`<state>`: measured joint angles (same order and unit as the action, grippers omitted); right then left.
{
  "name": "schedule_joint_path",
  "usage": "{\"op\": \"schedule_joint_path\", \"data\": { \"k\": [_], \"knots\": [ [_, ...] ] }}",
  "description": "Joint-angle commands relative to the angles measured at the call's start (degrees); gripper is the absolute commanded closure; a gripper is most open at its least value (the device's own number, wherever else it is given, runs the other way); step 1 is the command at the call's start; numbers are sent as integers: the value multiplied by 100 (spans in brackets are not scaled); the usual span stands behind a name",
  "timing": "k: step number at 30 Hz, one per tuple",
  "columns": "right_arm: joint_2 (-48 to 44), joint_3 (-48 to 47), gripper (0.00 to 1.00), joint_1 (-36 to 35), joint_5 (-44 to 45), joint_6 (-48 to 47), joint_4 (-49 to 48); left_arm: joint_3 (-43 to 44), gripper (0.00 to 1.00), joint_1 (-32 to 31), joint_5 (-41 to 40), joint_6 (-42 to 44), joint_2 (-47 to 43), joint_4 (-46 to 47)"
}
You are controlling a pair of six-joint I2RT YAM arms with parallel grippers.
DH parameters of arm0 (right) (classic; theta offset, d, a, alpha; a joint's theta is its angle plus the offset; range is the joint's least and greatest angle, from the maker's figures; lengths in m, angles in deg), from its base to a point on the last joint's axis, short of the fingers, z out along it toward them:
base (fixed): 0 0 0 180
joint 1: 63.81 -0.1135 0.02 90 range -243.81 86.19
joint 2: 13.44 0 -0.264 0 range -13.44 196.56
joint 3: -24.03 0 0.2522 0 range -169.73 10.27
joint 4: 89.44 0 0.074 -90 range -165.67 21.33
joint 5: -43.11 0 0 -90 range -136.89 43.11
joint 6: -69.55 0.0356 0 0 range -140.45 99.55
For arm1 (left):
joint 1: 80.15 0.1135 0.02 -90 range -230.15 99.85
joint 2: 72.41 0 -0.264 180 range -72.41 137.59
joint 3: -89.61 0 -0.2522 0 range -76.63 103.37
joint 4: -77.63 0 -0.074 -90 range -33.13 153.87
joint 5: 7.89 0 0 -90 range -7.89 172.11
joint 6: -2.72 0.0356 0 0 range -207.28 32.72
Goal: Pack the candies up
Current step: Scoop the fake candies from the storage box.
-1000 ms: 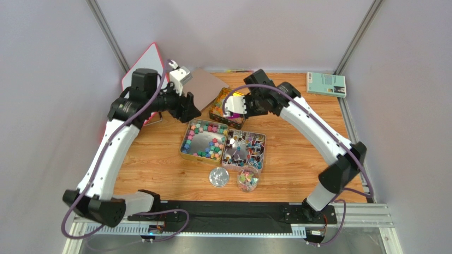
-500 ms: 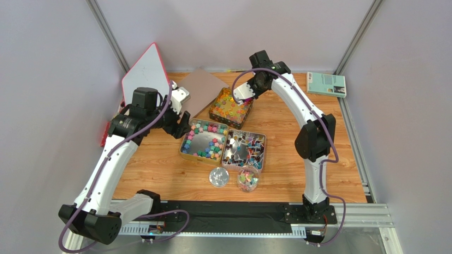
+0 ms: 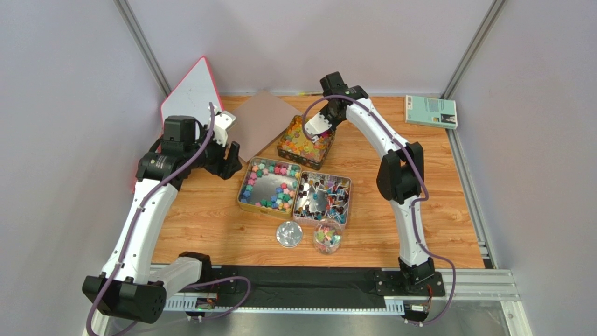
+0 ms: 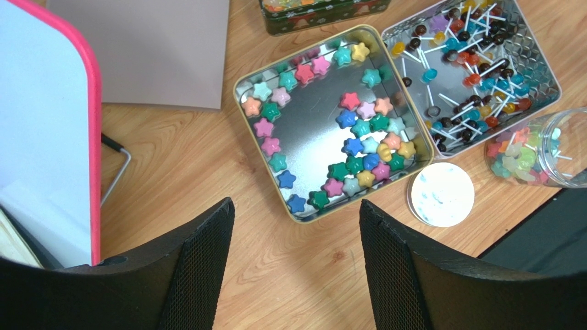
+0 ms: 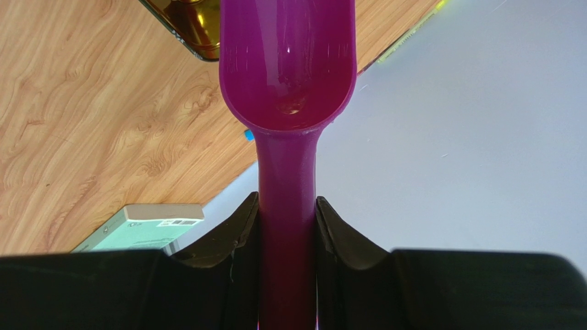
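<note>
Star-shaped pastel candies (image 4: 353,146) lie in a gold tin (image 3: 246,187). A silver tin (image 3: 345,204) beside it holds lollipops (image 4: 463,67). Glossy orange-yellow candies (image 3: 303,143) fill a dark tin behind them. A clear jar (image 3: 327,238) with mixed candies stands in front, its lid (image 4: 441,194) beside it. My right gripper (image 5: 287,206) is shut on the handle of the purple scoop (image 5: 287,69). The scoop's bowl looks empty and hangs at the far edge of the dark tin (image 5: 186,27). My left gripper (image 4: 296,213) is open over bare wood, left of the gold tin.
A whiteboard with a pink-red rim (image 3: 193,87) leans at the back left, with a brown sheet (image 3: 266,119) flat beside it. A teal book (image 3: 430,110) lies at the back right. Grey walls close the table on three sides.
The right gripper has carried the scoop from above the dark tin back to its far edge, the arm lowering. The left gripper has drawn back left and nearer, still open.
</note>
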<state>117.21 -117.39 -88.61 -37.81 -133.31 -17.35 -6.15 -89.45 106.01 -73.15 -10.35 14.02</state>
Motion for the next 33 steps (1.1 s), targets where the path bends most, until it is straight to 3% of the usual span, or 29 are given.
{"op": "schedule_joint_path", "data": {
  "k": [1, 11, 15, 24, 33],
  "knots": [
    [-267, 169, 100, 150, 314, -2615, -304, -104, 27, 130, 106, -147, -203, 142],
    [-716, 1014, 100, 335, 349, -4129, -269, -385, 28, 587, 335, -543, -431, 414],
    [-655, 814, 100, 326, 287, -4647, -7, -473, 28, 763, 422, -727, -528, 528],
    [-277, 162, 100, 54, 173, -4684, 907, -737, 28, 1307, 528, -1070, -739, 731],
    [-348, 681, 100, -104, 270, -4684, 838, -781, 28, 1642, 554, -1167, -854, 696]
  ]
}}
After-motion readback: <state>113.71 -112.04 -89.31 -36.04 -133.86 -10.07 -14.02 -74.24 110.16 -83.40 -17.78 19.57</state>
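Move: The right hand holds the purple scoop by its handle, bowl down in the gummy candy tin, whose middle lies about 7 cm left, level fore and aft, and 11 cm below. From this hand, the star candy tin is some 16 cm back and 18 cm left, the lollipop tin roughly 22 cm back and 2 cm left. For the left hand, the gummy candy tin is about 27 cm ahead, 21 cm right, 20 cm below. With its bowl among the gummy candies, the scoop in the right hand pushes towards the tin's right wall, about 4 cm rightward and slightly down. The hand then draws back some 3 cm and returns left about 2.5 cm, tilting the bowl back towards the base by roughly 10 degrees, grip kept. The left hand, open and empty, swings about 5 cm left, away from the tins, turning some 20 degrees, mostly counter-clockwise. ##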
